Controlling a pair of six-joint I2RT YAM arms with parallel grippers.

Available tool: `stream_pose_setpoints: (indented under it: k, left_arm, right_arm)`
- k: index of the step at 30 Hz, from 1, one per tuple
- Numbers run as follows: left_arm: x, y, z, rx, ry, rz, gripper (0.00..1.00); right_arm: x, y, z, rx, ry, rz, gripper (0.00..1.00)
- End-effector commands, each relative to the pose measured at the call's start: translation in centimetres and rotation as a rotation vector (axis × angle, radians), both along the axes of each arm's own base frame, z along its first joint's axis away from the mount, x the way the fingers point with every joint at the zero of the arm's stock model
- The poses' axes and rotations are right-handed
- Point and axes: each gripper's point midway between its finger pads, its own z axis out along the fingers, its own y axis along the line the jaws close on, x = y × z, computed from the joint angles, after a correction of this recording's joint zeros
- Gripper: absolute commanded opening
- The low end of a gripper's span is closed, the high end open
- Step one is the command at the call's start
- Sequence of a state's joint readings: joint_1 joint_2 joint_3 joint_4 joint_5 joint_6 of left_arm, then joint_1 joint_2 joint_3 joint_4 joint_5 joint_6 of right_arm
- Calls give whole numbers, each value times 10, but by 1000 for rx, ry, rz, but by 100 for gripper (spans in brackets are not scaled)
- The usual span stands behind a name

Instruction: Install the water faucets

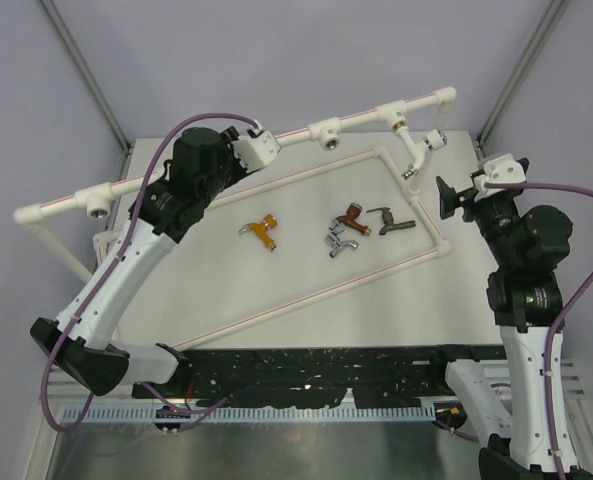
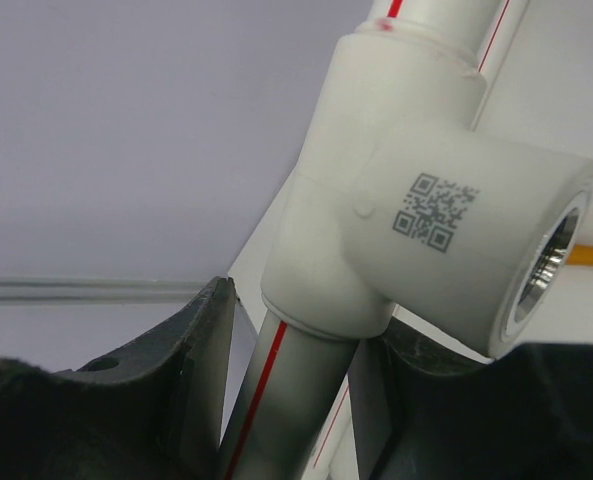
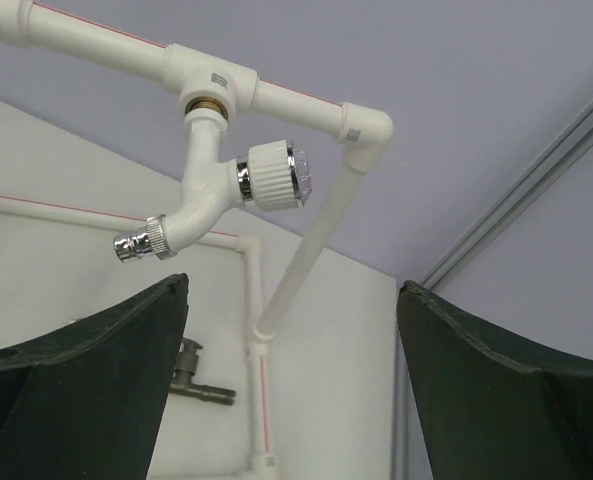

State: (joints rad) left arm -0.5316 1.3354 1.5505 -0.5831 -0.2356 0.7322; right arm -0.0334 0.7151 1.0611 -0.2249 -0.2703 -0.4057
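The white faucet [image 1: 417,150] hangs screwed into a tee socket at the right end of the white pipe frame's raised bar [image 1: 361,118]; it also shows in the right wrist view [image 3: 216,190]. The orange-gold [image 1: 262,232], copper-brown [image 1: 352,214], chrome [image 1: 341,243] and dark bronze-grey [image 1: 389,222] faucets lie loose on the table. My left gripper [image 1: 261,141] is shut on the bar's pipe [image 2: 276,400] just beside an empty tee socket [image 2: 446,240]. My right gripper [image 1: 444,195] is open and empty, just right of and below the white faucet [image 3: 291,350].
The frame's lower pipe loop [image 1: 306,292] lies flat around the loose faucets. Two more empty tee sockets [image 1: 327,130] [image 1: 96,206] sit on the raised bar. Grey walls and metal posts [image 1: 521,70] close the back. A black rail [image 1: 316,365] runs along the near edge.
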Motion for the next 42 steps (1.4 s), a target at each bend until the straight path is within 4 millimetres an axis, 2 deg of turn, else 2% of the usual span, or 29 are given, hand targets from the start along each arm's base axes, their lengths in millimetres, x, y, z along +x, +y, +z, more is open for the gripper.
stream_pose_setpoints:
  k: [1, 5, 7, 10, 20, 24, 25, 26, 29, 30, 33, 34, 37, 42]
  left_arm:
    - [9, 19, -26, -247, 59, 248, 8]
    - [9, 17, -28, -247, 64, 247, 8]
    - [9, 17, -27, -253, 64, 242, 7]
    - [9, 17, -27, -256, 63, 241, 7]
    - [8, 14, -26, -263, 66, 230, 7]
    - [7, 15, -25, -264, 62, 226, 7]
    - [7, 15, -25, -265, 61, 227, 7]
    - [6, 15, -23, -266, 59, 222, 7]
    - [5, 13, -23, -270, 59, 215, 7]
    - [5, 14, -23, -271, 60, 215, 7]
    - [4, 13, -23, -270, 60, 212, 7]
    - [4, 13, -23, -271, 61, 210, 7]
    - [4, 14, -22, -273, 58, 212, 7]
    - [3, 12, -22, -277, 60, 203, 7]
  right_arm:
    - [7, 19, 5, 271, 45, 81, 88]
    - [14, 37, 4, 664, 93, 166, 83]
    - [18, 44, 12, 806, 80, 222, 79]
    - [35, 47, 2, 953, 153, 228, 78]
    - [73, 54, -4, 1158, 183, 253, 74]
    - [81, 52, -1, 1278, 186, 255, 66]
    - [80, 63, -2, 1302, 203, 273, 62]
    - [82, 62, -4, 1355, 210, 269, 58]
    - [83, 66, -9, 1477, 236, 272, 37]
    - [84, 65, -9, 1531, 242, 272, 33]
    - [83, 75, -13, 1654, 293, 277, 29]
    - [85, 73, -18, 1696, 296, 254, 27]
    - [83, 76, -17, 1847, 320, 259, 23]
    - [81, 66, -10, 1965, 290, 232, 22]
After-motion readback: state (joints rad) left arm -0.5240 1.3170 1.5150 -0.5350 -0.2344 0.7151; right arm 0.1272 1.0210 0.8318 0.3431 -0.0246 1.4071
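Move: The white faucet, still screwed into its tee, is about 9 cm ahead of my open right hand, 7 cm to its left and 3 cm lower. That tee stands some 7 cm beyond the faucet and a touch farther left; the pipe's corner elbow is roughly 19 cm ahead of my right hand and 2 cm left. From my left hand, closed on the pipe, the faucet lies about 22 cm to the right, nearly level fore and aft, slightly lower. I swing my open right hand forward and left onto the white faucet, roughly 9 and 7 cm, sinking about 4 cm, while rolling it clockwise as I look forward, left finger rising. With the hand on its side I close my fingers on the faucet's body, just beside the knob, then stay there and keep rolling the same way some 25 degrees to screw it on. My left hand keeps holding the pipe steady. ##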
